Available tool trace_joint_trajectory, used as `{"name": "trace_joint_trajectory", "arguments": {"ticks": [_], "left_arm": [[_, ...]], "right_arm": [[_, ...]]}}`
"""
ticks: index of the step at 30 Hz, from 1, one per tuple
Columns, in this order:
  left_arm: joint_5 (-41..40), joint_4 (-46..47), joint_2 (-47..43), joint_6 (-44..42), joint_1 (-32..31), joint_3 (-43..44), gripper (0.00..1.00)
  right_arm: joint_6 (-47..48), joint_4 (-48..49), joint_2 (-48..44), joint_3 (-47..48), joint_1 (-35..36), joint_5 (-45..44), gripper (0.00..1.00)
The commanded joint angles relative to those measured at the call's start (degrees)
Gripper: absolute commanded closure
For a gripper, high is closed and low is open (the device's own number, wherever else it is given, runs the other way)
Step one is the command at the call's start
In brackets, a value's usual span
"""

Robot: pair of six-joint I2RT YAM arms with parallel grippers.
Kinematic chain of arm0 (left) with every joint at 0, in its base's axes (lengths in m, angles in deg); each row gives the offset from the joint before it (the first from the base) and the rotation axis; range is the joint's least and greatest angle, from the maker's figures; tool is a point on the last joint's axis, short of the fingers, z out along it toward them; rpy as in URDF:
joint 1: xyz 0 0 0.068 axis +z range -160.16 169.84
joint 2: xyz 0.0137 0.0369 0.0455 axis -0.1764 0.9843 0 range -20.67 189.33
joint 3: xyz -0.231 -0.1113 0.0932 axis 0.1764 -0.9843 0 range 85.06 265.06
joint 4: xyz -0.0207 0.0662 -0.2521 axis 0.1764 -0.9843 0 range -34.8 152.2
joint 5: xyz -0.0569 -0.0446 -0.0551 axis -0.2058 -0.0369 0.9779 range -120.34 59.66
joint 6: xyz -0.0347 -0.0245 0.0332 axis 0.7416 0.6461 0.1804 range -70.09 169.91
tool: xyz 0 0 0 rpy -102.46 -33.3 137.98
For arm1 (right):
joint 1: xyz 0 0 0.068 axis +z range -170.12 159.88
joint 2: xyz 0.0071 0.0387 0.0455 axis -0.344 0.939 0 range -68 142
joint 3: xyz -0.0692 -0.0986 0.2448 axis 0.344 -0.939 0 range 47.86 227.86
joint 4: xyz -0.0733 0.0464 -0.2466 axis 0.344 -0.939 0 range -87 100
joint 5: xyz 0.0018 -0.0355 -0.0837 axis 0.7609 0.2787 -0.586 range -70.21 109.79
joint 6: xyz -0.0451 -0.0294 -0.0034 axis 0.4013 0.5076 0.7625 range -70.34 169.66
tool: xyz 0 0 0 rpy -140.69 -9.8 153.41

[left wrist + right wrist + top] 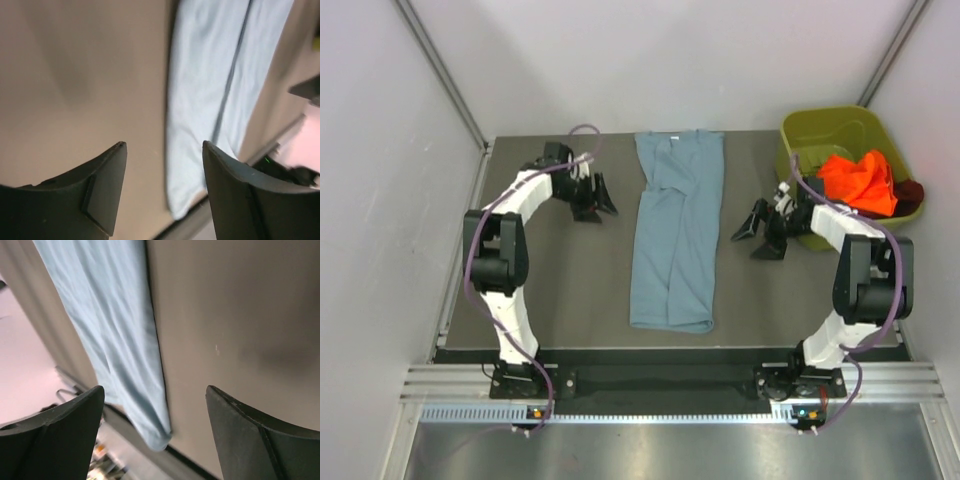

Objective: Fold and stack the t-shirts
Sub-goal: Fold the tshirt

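Note:
The blue-grey t-shirt (675, 230) lies flat mid-table as a long strip, sides folded in, collar at the far end. It shows in the left wrist view (215, 90) and the right wrist view (115, 330). The orange t-shirt (860, 182) lies bunched in the olive bin (800, 130), with a bit of the maroon t-shirt (910, 192) beside it. My left gripper (598, 207) is open and empty above bare table left of the blue shirt. My right gripper (756, 235) is open and empty to the shirt's right, next to the bin.
The olive-green bin stands at the table's far right corner. White walls enclose the table at the left, back and right. The table's near edge (660, 350) runs just below the shirt's hem.

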Motion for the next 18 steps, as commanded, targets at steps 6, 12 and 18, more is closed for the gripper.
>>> {"name": "trace_joint_trajectory", "arguments": {"ticks": [6, 12, 18], "left_arm": [[9.55, -0.9, -11.15, 9.72, -1.56, -19.42, 0.35], [10.52, 1.64, -18.88, 14.12, -2.97, -31.46, 0.36], [9.64, 3.41, -25.12, 15.97, -5.43, -38.15, 0.35]], "right_arm": [[-3.03, -3.19, -10.87, -12.0, 3.15, 4.7, 0.18], [-1.79, -6.54, -16.24, -19.83, 11.31, 2.68, 0.2], [-6.36, -3.73, -18.79, -28.09, 14.05, 0.92, 0.24]]}}
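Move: The t-shirt lies folded into a long strip between the hands. Its near left corner is about 31 cm back from the left gripper, 9 cm to the right and 8 cm below; the near right corner is 20 cm farther right. From the right gripper, the near right corner is some 23 cm back, 12 cm left and 6 cm down. The green bin stands about 14 cm ahead of the right gripper and 22 cm to its right. Draw both open grippers back towards the base, alongside the t-shirt on either side, towards its near corners. Take the left about 18 cm, tipping its fingers some 25 degrees back towards the base as it dips slightly. Bring the right as far, slanting left towards the strip and sinking a little; keep both off the cloth. ##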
